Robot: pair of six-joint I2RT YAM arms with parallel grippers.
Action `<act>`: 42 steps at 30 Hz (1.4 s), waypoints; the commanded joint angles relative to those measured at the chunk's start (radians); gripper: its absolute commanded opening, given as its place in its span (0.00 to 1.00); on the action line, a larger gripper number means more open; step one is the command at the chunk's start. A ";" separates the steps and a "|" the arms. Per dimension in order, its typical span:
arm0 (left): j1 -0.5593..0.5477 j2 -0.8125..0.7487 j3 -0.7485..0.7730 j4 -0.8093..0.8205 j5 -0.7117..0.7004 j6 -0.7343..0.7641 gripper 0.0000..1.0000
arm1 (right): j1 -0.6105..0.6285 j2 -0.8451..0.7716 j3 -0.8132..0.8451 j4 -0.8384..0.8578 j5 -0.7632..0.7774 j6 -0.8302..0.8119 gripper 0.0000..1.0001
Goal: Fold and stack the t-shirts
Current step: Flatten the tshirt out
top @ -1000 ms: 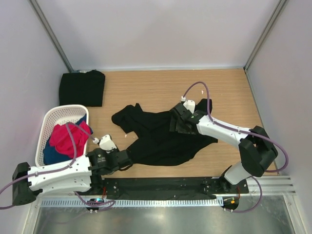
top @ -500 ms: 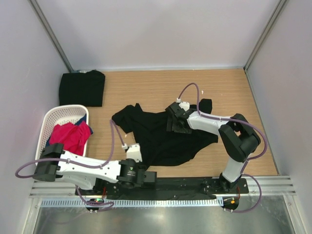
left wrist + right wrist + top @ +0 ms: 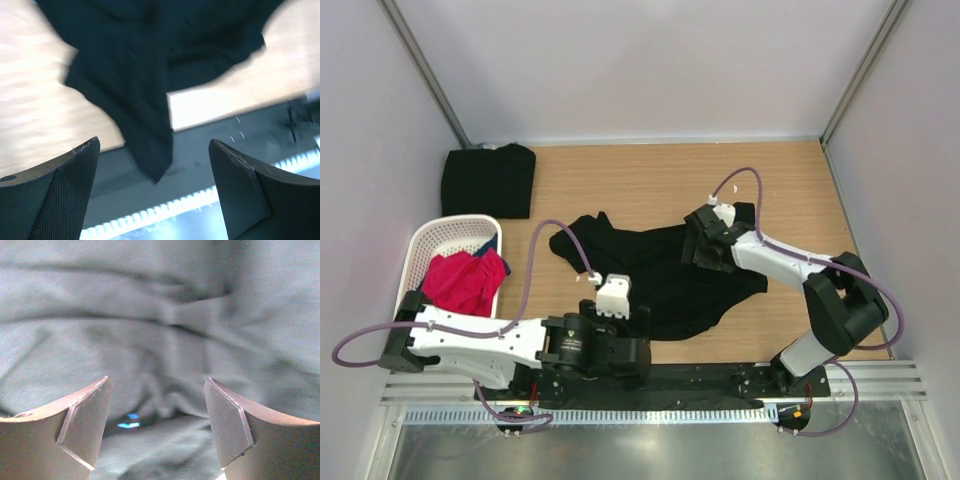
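A crumpled black t-shirt (image 3: 665,275) lies spread in the middle of the table. A second black t-shirt (image 3: 488,180) lies folded at the back left. My left gripper (image 3: 636,346) hovers at the near edge over the crumpled shirt's front hem. In the left wrist view the left gripper (image 3: 154,145) is open and a corner of the black t-shirt (image 3: 145,125) droops onto the dark rail between its jaws, held by neither. My right gripper (image 3: 705,252) sits over the shirt's right shoulder area. The right gripper (image 3: 157,381) stands open just above the wrinkled cloth (image 3: 160,315).
A white mesh basket (image 3: 432,238) with red-pink (image 3: 465,280) and blue garments stands at the left edge. A black mounting rail (image 3: 720,378) and a metal strip run along the near edge. Walls close in the table on three sides.
My left arm swung right along the near edge and its gripper went from shut to open, letting go of the shirt's hem. The right gripper shifted a little to the right.
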 commanded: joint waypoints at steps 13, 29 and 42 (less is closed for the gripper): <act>0.925 -0.028 0.060 0.377 0.276 0.561 0.72 | -0.152 -0.277 -0.252 0.019 0.120 -0.002 0.80; 1.040 0.382 0.022 0.448 0.294 0.429 0.54 | -0.235 -0.193 -0.289 0.099 0.003 -0.027 0.78; 1.030 0.235 -0.147 0.488 0.310 0.326 0.00 | -0.284 -0.203 -0.267 0.111 -0.046 -0.050 0.78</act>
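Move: The left hand, open and high over the near table edge, goes for the black t-shirt's left edge just below its left sleeve, about 22 cm ahead, 12 cm left and 13 cm down. The left sleeve is around 29 cm ahead and 16 cm left, a paper scrap 21 cm ahead and 15 cm left. For the right hand, the shirt's right side lies some 10 cm right, 3 cm back and 4 cm below; its right corner is 17 cm right and 5 cm back. The left fingers shut on the shirt's left edge below the sleeve and pinch it. To get there, the open hand swings about 25 cm forward and some 11 cm left, arching up before dropping to the cloth, turning about 35 degrees counter-clockwise, then draws slightly back while closing. The right hand, fingers still open, slides about 10 cm right over the shirt, sinks 3 cm and waits low on its right side. ##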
